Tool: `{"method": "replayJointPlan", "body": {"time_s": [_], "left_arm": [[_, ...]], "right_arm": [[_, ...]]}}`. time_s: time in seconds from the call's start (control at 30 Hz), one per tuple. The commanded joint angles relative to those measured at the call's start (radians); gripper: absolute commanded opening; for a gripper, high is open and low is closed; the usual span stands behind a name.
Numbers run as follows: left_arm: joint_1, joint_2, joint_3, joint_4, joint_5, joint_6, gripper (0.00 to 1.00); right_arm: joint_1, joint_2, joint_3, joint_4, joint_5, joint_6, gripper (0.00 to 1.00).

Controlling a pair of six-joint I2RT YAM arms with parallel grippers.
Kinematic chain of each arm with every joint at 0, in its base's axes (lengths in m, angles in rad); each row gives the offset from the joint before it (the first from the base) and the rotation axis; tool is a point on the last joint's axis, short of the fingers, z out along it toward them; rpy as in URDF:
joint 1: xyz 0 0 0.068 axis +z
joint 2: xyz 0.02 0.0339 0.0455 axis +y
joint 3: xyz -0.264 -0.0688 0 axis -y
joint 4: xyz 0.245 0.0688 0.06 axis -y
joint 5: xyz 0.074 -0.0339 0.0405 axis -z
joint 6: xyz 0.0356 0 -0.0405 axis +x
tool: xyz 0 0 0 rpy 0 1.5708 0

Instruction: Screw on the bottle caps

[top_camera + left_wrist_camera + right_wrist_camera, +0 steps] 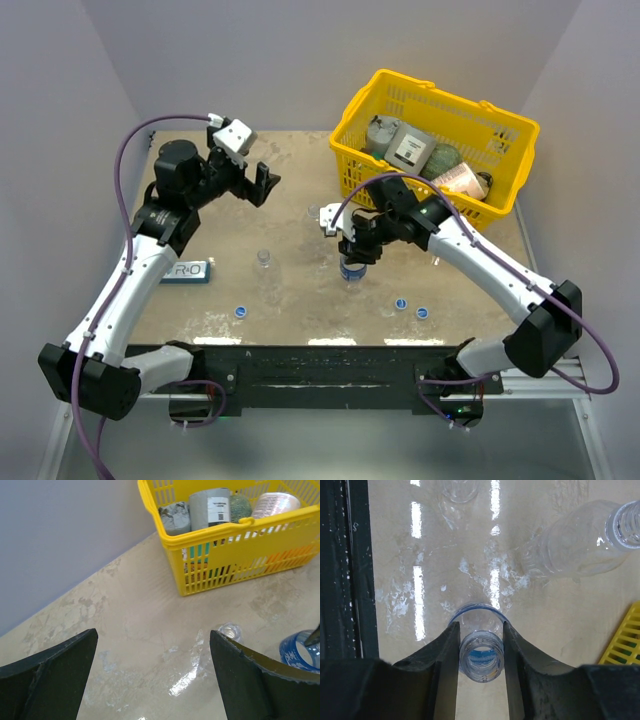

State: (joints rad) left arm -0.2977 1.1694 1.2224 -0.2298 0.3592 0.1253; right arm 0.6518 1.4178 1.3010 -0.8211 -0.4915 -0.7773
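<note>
A clear bottle with a dark blue label (351,270) stands at mid-table, uncapped. My right gripper (356,250) is shut on its neck; in the right wrist view both fingers (447,655) press the open threaded neck (481,657). An unlabelled bottle (265,263) stands to its left, seen at the top edge (460,487) of that view. Another unlabelled bottle (322,214) stands farther back (580,545). Three blue caps lie near the front edge: one on the left (241,311), two on the right (400,304) (423,313). My left gripper (262,185) hovers open at the back left, nothing between its fingers (153,631).
A yellow basket (510,170) with grey cans and jars sits at the back right, also in the left wrist view (240,555). A blue-and-white flat packet (187,271) lies at the left beside the left arm. A black rail runs along the table's near edge (350,580).
</note>
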Motion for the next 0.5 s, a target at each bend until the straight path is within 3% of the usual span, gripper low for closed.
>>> {"method": "replayJointPlan", "body": {"time_s": [0.0,0.1,0.27,0.37,0.47], "left_arm": [[-0.008,0.003,0.000,0.034,0.196,0.043,0.99],[-0.032,0.003,0.017,0.061,0.348,0.059,0.99],[-0.103,-0.008,0.003,0.145,0.507,0.096,0.99],[-0.150,0.010,-0.027,0.274,0.527,0.048,0.99],[-0.211,0.074,0.012,0.284,0.517,0.043,0.99]], "right_arm": [[-0.001,-0.043,0.062,-0.050,0.042,0.004,0.03],[-0.012,-0.068,0.205,-0.150,0.053,0.015,0.00],[-0.156,-0.065,0.452,-0.229,-0.068,0.098,0.00],[-0.199,-0.025,0.621,-0.265,-0.154,0.118,0.00],[-0.201,0.012,0.722,-0.230,-0.189,0.185,0.00]]}}
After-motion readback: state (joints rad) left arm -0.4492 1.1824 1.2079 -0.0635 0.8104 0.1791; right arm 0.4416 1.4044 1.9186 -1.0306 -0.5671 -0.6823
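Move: The blue-labelled bottle is already in the right fingers by the neck, its middle about 8 cm below the hand; its way leads to open air some 20 cm up, 4 cm forward and 4 cm right. A clear bottle stands roughly 8 cm ahead and 9 cm left of the right hand, the yellow basket about 26 cm ahead and 18 cm right. From the left hand the labelled bottle is some 20 cm right, 11 cm back and 23 cm lower. Right hand lifts the gripped bottle about 20 cm; open left swings back and right towards it, turning 35° clockwise. ##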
